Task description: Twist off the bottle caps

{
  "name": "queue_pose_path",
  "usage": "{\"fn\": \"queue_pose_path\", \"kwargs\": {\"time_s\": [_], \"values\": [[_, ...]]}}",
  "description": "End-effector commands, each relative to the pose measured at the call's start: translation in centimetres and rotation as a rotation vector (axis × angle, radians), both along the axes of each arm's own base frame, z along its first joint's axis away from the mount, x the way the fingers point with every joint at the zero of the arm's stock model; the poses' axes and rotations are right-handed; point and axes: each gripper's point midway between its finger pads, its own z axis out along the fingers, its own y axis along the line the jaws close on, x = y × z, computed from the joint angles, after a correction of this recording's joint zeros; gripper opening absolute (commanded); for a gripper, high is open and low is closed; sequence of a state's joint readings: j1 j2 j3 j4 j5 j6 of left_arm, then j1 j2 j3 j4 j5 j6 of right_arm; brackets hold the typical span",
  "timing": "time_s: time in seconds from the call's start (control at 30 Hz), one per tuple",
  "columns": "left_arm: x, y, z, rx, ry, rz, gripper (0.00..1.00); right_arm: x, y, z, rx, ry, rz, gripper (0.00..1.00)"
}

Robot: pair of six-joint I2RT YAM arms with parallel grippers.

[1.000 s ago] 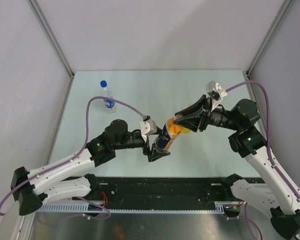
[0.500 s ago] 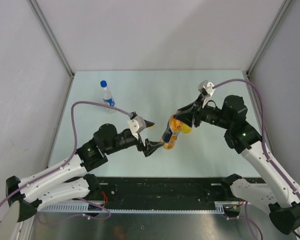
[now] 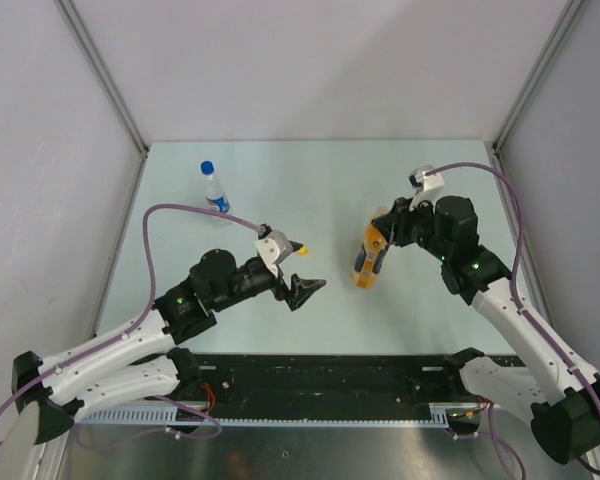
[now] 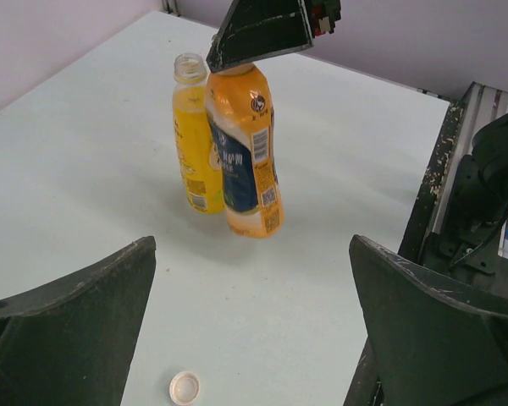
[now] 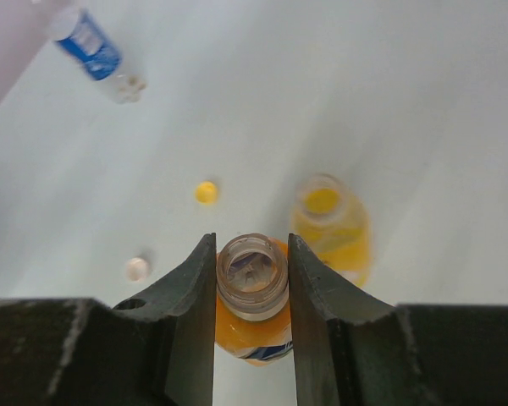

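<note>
My right gripper (image 5: 252,271) is shut on the bare neck of the orange bottle (image 4: 244,152), which has a dark label, no cap, and hangs tilted. Whether its base touches the table I cannot tell. From above, this bottle (image 3: 366,265) sits under the right gripper (image 3: 380,244). Just behind it stands the tall yellow bottle (image 4: 193,144), also uncapped. A yellow cap (image 5: 206,192) and a white cap (image 4: 184,387) lie loose on the table. The water bottle (image 3: 214,192) stands at the far left, its blue cap (image 3: 207,167) on. My left gripper (image 4: 250,245) is open and holds nothing, short of the bottles.
Grey walls enclose the pale table (image 3: 280,180) at the left, back and right. A black rail (image 3: 320,375) runs along the near edge between the arm bases. A purple cable (image 3: 180,215) loops over the left arm.
The left gripper has drawn back to the left, away from the orange bottle's base. The right gripper has carried the bottle to the right and turned it more upright.
</note>
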State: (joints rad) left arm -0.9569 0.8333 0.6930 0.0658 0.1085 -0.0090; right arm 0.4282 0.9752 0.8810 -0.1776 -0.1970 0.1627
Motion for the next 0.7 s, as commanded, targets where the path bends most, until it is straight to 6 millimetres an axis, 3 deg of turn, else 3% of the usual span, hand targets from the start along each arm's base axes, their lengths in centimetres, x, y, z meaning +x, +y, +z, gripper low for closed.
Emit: {"fn": "queue_pose_path", "kwargs": {"time_s": [0.0, 0.13, 0.3, 0.67], "values": [[0.4, -0.1, 0.2, -0.01, -0.018, 0.013, 0.99, 2.1, -4.0, 1.2, 0.035, -0.051, -0.235, 0.0], [0.5, -0.2, -0.1, 0.009, -0.033, 0.008, 0.99, 3.1, -7.3, 0.5, 0.024, -0.04, -0.409, 0.0], [0.7, -0.4, -0.5, 0.022, -0.031, 0.007, 0.99, 3.7, -9.7, -0.3, 0.012, -0.023, -0.518, 0.0], [0.8, -0.8, -1.0, 0.039, -0.021, -0.001, 0.99, 4.6, -11.1, -2.0, -0.008, -0.026, -0.603, 0.0]]}}
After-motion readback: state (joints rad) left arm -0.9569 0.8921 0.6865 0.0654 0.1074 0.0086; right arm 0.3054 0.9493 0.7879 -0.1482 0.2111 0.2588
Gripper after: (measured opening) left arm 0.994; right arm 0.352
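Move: The right hand still grips the uncapped orange bottle by its neck, with the bottle off the table. It is bound for the table spot beside the yellow bottle, about 3 cm ahead, 11 cm right and 22 cm below. The yellow bottle stands some 7 cm ahead, 3 cm right and 14 cm down; the yellow cap lies roughly 9 cm ahead and 16 cm left. From the left hand, that spot is about 17 cm ahead, 29 cm right. Right hand carries the orange bottle about 10 cm right and slightly forward and down, turning 30 degrees clockwise. ##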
